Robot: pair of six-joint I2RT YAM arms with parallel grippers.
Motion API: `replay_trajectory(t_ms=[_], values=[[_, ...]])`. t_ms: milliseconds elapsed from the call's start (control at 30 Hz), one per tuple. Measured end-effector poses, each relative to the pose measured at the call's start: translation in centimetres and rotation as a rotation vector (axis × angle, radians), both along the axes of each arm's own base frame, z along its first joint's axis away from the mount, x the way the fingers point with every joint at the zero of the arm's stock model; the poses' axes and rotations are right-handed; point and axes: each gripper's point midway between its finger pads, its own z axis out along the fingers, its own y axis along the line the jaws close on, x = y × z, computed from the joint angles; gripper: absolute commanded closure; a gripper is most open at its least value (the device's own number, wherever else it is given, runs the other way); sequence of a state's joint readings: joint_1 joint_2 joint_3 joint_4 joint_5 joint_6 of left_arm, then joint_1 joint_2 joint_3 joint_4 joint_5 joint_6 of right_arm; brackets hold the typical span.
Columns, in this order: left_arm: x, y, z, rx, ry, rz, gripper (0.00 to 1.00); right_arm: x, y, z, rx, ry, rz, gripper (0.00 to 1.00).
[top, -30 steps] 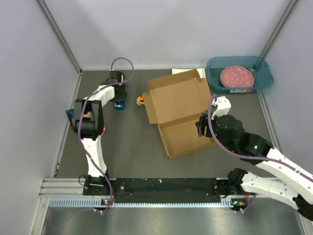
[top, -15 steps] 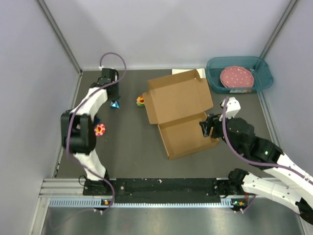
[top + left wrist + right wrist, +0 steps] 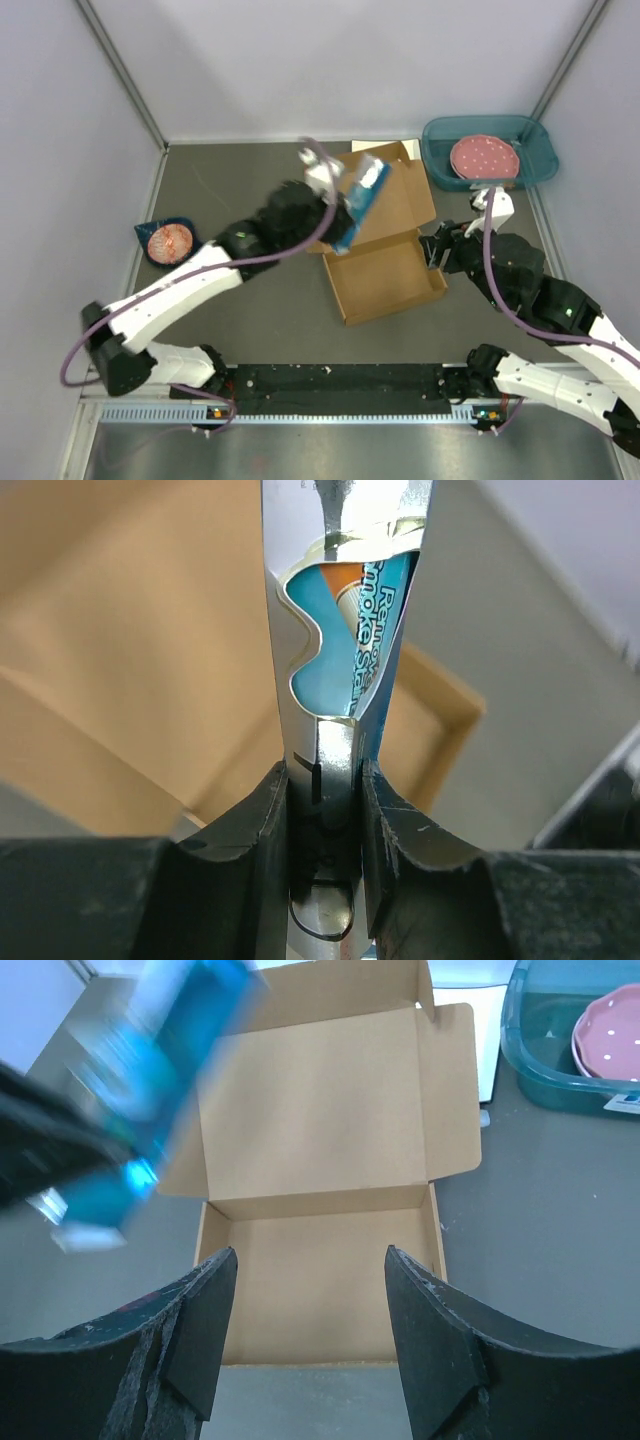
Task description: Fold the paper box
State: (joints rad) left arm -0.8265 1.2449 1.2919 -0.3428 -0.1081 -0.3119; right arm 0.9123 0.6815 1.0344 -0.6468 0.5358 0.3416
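Note:
The paper box (image 3: 385, 275), brown cardboard, lies open at mid-table, with its tray near and its lid (image 3: 405, 195) flat behind. My left gripper (image 3: 338, 212) hangs over the lid's left side, shut on a blue and silver toothpaste pack (image 3: 365, 185). In the left wrist view the pack (image 3: 345, 630) stands up between the pads (image 3: 275, 800) of that gripper (image 3: 325, 780). My right gripper (image 3: 435, 250) is open at the tray's right edge. In the right wrist view it (image 3: 310, 1252) frames the empty tray (image 3: 320, 1290), and the pack (image 3: 150, 1070) shows blurred at upper left.
A teal bin (image 3: 535, 160) holding a pink dotted plate (image 3: 485, 157) stands at the back right. A dark dish (image 3: 168, 240) with something orange in it lies at the left. A white sheet (image 3: 372, 146) peeks out behind the lid. Grey walls close in three sides.
The left arm has swung from the back left corner to over the box lid, its jaws now shut on the blue pack. The right gripper has drawn back a little to the right.

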Motion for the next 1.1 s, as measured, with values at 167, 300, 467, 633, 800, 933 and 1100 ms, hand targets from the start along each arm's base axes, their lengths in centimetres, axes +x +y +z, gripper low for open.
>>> replay_trajectory(t_ms=[167,300,467,633,800,933,1100], values=[[-5.5,-5.2,-12.1,0.272,0.200,-0.223,0.79,-0.3,-0.8,0.4,0.018,-0.004,-0.025,0.39],[-7.1,-5.3,-15.7,0.383,0.259,-0.305,0.78,-0.5,-1.1,0.3,0.039,0.009,-0.033,0.39],[-6.6,-6.1,-17.3,0.433,0.260,-0.355,0.78,-0.8,-1.0,-0.6,0.061,0.034,-0.039,0.39],[-6.3,-7.0,-20.0,0.495,0.299,-0.380,0.79,-1.0,-0.9,-2.2,0.054,0.071,-0.040,0.39],[-6.7,-6.7,-19.0,0.483,0.295,-0.387,0.79,-1.2,-1.2,-2.7,0.056,0.087,-0.048,0.39],[-8.8,-5.6,-14.6,0.402,0.207,-0.414,0.78,-1.5,-1.6,-2.3,0.072,0.076,-0.053,0.39],[-16.5,-4.5,-9.0,0.264,0.072,-0.567,0.78,-1.6,-1.9,-2.5,0.076,0.079,-0.057,0.39]])
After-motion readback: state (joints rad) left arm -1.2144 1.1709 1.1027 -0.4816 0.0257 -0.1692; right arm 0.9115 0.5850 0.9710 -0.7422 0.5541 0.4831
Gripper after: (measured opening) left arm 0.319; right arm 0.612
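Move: The left hand holds the blue pack high over the open box; the tray's middle lies about 8 cm to its right, level fore-and-aft, some 28 cm below. The folded-back lid is about 18 cm ahead and 5 cm right, and the flower toy about 18 cm ahead and 14 cm left, both near table height. From the right hand the tray lies about 8 cm ahead, 6 cm left and 27 cm below. The left hand dips the gripped blue pack some 20 cm towards the tray, then rises 11, drawing back. ##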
